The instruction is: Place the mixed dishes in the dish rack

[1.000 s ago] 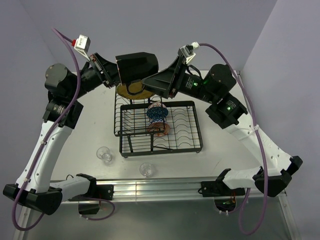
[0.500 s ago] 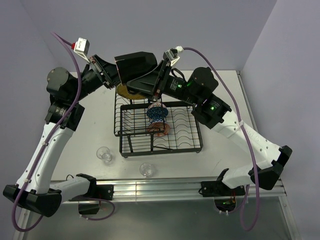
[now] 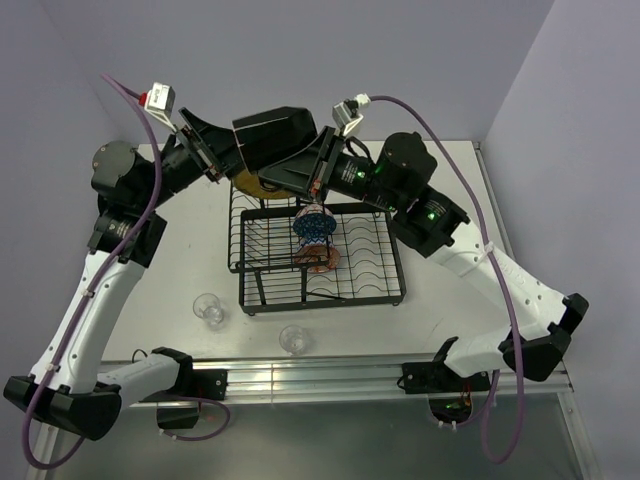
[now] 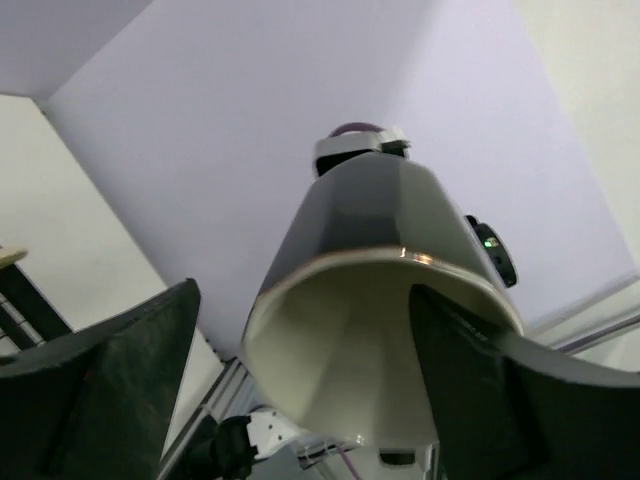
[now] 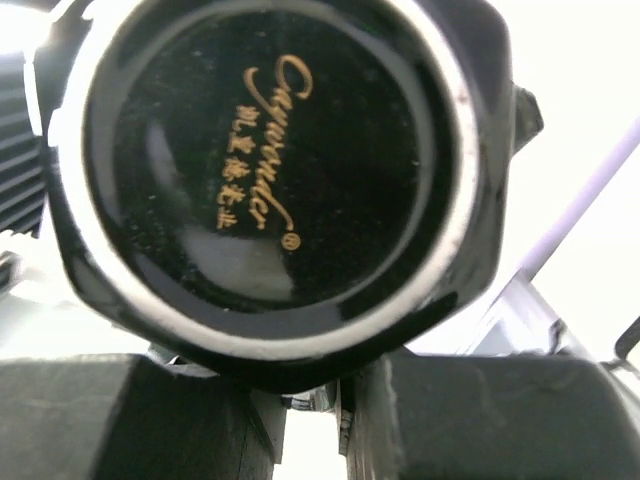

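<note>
The black mug (image 3: 272, 135) hangs on its side above the back of the dish rack (image 3: 370, 272), between both grippers. In the left wrist view its cream inside (image 4: 340, 350) faces me; my left gripper (image 4: 300, 375) is open, one finger (image 4: 480, 390) inside the mug, the other (image 4: 110, 390) well clear of its wall. My right gripper (image 5: 315, 420) is closed narrowly under the mug's base (image 5: 260, 170), which bears gold lettering. The yellow plate (image 3: 262, 185), blue bowl (image 3: 314, 225) and orange-red bowl (image 3: 322, 258) stand in the rack.
Two clear glass cups (image 3: 209, 308) (image 3: 292, 339) stand on the white table in front of the rack, near the arm bases. Both arms arch over the rack's back half. Walls close in behind and at the sides.
The right arm swung left to meet the mug and its jaws closed. The left gripper's jaws opened away from the mug's wall.
</note>
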Motion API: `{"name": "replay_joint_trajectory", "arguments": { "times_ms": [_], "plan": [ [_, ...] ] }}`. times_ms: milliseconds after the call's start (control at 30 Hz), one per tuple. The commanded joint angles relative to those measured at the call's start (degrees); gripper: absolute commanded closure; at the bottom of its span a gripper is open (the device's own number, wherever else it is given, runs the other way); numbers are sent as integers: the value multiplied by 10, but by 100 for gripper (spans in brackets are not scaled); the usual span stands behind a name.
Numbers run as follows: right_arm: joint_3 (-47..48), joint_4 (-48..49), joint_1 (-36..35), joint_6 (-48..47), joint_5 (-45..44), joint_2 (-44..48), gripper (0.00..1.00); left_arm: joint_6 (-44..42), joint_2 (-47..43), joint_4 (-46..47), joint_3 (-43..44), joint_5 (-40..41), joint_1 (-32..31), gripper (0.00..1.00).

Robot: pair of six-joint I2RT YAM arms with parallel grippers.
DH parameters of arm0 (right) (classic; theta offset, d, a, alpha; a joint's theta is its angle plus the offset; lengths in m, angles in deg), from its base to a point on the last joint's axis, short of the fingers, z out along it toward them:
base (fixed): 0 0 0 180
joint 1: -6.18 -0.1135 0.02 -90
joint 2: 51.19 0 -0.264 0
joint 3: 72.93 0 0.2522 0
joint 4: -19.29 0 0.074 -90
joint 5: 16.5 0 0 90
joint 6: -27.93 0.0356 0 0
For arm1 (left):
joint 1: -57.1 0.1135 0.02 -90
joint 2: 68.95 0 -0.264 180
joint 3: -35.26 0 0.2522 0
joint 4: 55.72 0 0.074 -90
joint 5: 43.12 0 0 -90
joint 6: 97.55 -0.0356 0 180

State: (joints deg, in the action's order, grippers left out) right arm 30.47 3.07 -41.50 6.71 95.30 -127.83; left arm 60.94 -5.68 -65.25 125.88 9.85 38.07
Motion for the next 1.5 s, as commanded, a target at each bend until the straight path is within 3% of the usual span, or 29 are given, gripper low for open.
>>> {"name": "replay_joint_trajectory", "arguments": {
  "times_ms": [0, 200, 333, 500, 667, 733, 1100, 1267, 1467],
  "plan": [
    [14, 32, 15, -50, -55, 41, 100, -14, -26, 0, 29, -26, -5, 1],
    [18, 4, 33, -85, -69, 69, 100, -42, -34, -47, 41, -5, -4, 1],
    [21, -66, 73, -122, -82, 102, 100, -136, -46, -176, 88, 62, -4, 1],
    [5, -205, 211, -190, -59, 134, 100, -218, -68, -309, 144, 178, -5, 1],
    [49, -356, 232, -365, -155, 114, 100, -253, -94, -408, 182, 331, -5, 1],
    [36, -375, 232, -395, -187, 104, 100, -255, -96, -456, 188, 391, -4, 1],
    [-171, -309, 232, -482, -258, 100, 100, -236, -109, -544, 152, 441, -4, 1],
    [-226, -263, 232, -508, -276, 71, 100, -208, -110, -590, 145, 473, -4, 1],
    [-258, -214, 230, -529, -288, 30, 100, -184, -118, -604, 124, 457, -5, 1]
  ]
}}
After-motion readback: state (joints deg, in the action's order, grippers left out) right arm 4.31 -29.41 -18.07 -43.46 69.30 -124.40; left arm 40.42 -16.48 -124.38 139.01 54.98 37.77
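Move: The right hand holds the mug high over the table; the right end of the dish rack lies about 9 cm ahead, 20 cm to its right and 45 cm below. The bowls stand some 11 cm ahead, 5 cm right and 43 cm down, the wicker plate 20 cm ahead, 4 cm left and 31 cm down. From the left hand that rack end is roughly 4 cm ahead, 23 cm right and 45 cm down; the mug is some 4 cm to its right. Rightward and forward first, then mainly down (about 33 cm in all), the right hand carries the mug by its handle from above the rack's left part towards its right rear corner, tipping the fingers some 70 degrees from pointing left to pointing down. The left hand, fingers already parted, opens fully and backs off the rim to the left, about 14 cm, then sinks, turning counter-clockwise. ##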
